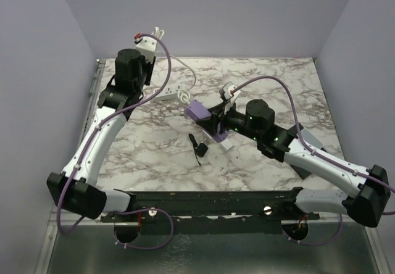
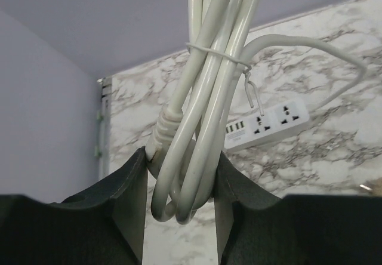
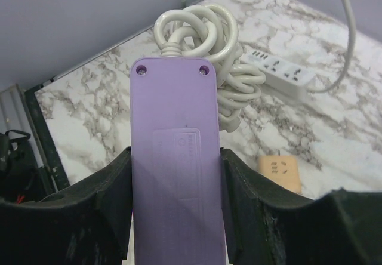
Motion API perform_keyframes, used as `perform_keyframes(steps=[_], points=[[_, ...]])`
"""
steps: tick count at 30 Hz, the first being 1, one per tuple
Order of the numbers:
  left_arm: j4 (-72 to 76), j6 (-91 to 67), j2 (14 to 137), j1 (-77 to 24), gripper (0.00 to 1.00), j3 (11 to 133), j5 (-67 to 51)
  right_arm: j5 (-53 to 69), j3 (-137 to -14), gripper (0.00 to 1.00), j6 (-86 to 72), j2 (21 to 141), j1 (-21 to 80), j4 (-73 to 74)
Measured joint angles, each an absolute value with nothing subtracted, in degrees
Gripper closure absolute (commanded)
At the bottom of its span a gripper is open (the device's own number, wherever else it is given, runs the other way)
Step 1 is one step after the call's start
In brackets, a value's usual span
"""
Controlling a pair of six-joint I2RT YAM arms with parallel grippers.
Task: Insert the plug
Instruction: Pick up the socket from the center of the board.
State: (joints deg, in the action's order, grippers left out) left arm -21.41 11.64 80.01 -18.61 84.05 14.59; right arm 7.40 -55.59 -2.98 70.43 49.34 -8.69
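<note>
My left gripper point(image 2: 181, 169) point(image 1: 148, 42) is raised at the back left, shut on a tied bundle of white cord point(image 2: 206, 98). A ribbed cord end point(image 2: 165, 126) runs down behind the left finger; the plug itself is hidden there. The cord arcs down to a white power strip point(image 2: 268, 122) point(image 1: 170, 92) lying on the marble table. My right gripper point(image 3: 176, 175) point(image 1: 213, 121) is shut across a purple power strip point(image 3: 173, 133) point(image 1: 199, 110), held above mid-table with its flat back toward the camera. Its own coiled white cord point(image 3: 200, 35) hangs at the far end.
A small black object point(image 1: 197, 145) lies on the marble table point(image 1: 154, 157) in front of the purple strip. A tan block with socket slots point(image 3: 280, 172) sits on the table beneath the purple strip. Grey walls close the back and sides.
</note>
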Motion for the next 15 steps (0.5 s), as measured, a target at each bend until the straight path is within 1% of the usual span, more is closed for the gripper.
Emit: perform_keyframes(steps=[5,8,11,15], points=[[-22.5,15.6,68.6,-16.8,1.00,74.5,17.5,3.4,-51.3,0.99,-8.4,64.3,49.6,-1.8],[-23.0,16.6,65.4,-16.9,1.00,70.4,17.5,-0.1,-49.2,0.99,-11.7,62.5,49.6,2.4],[-23.3,17.0,65.9,-17.0,1.00,67.3,17.4,-2.8,-47.6,0.99,-14.9,60.7,49.6,5.5],[-23.9,16.8,71.3,-17.0,0.99,64.1,16.4,-5.9,-45.8,0.99,-18.8,56.9,49.6,6.9]])
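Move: The left hand already grips the bundled white cord; the socket strip lies about 13 cm ahead of it, 3 cm right and 32 cm below. The beige block is level with that hand, roughly 19 cm to its right. The right hand already holds the purple box; from it the socket strip is some 29 cm ahead and 16 cm left, the beige block about 15 cm straight ahead, and the small white adapter 4 cm ahead and 12 cm right, all around 27 cm below. The left hand draws the cord back, then sinks 10 cm; the right carries the box right and down. ##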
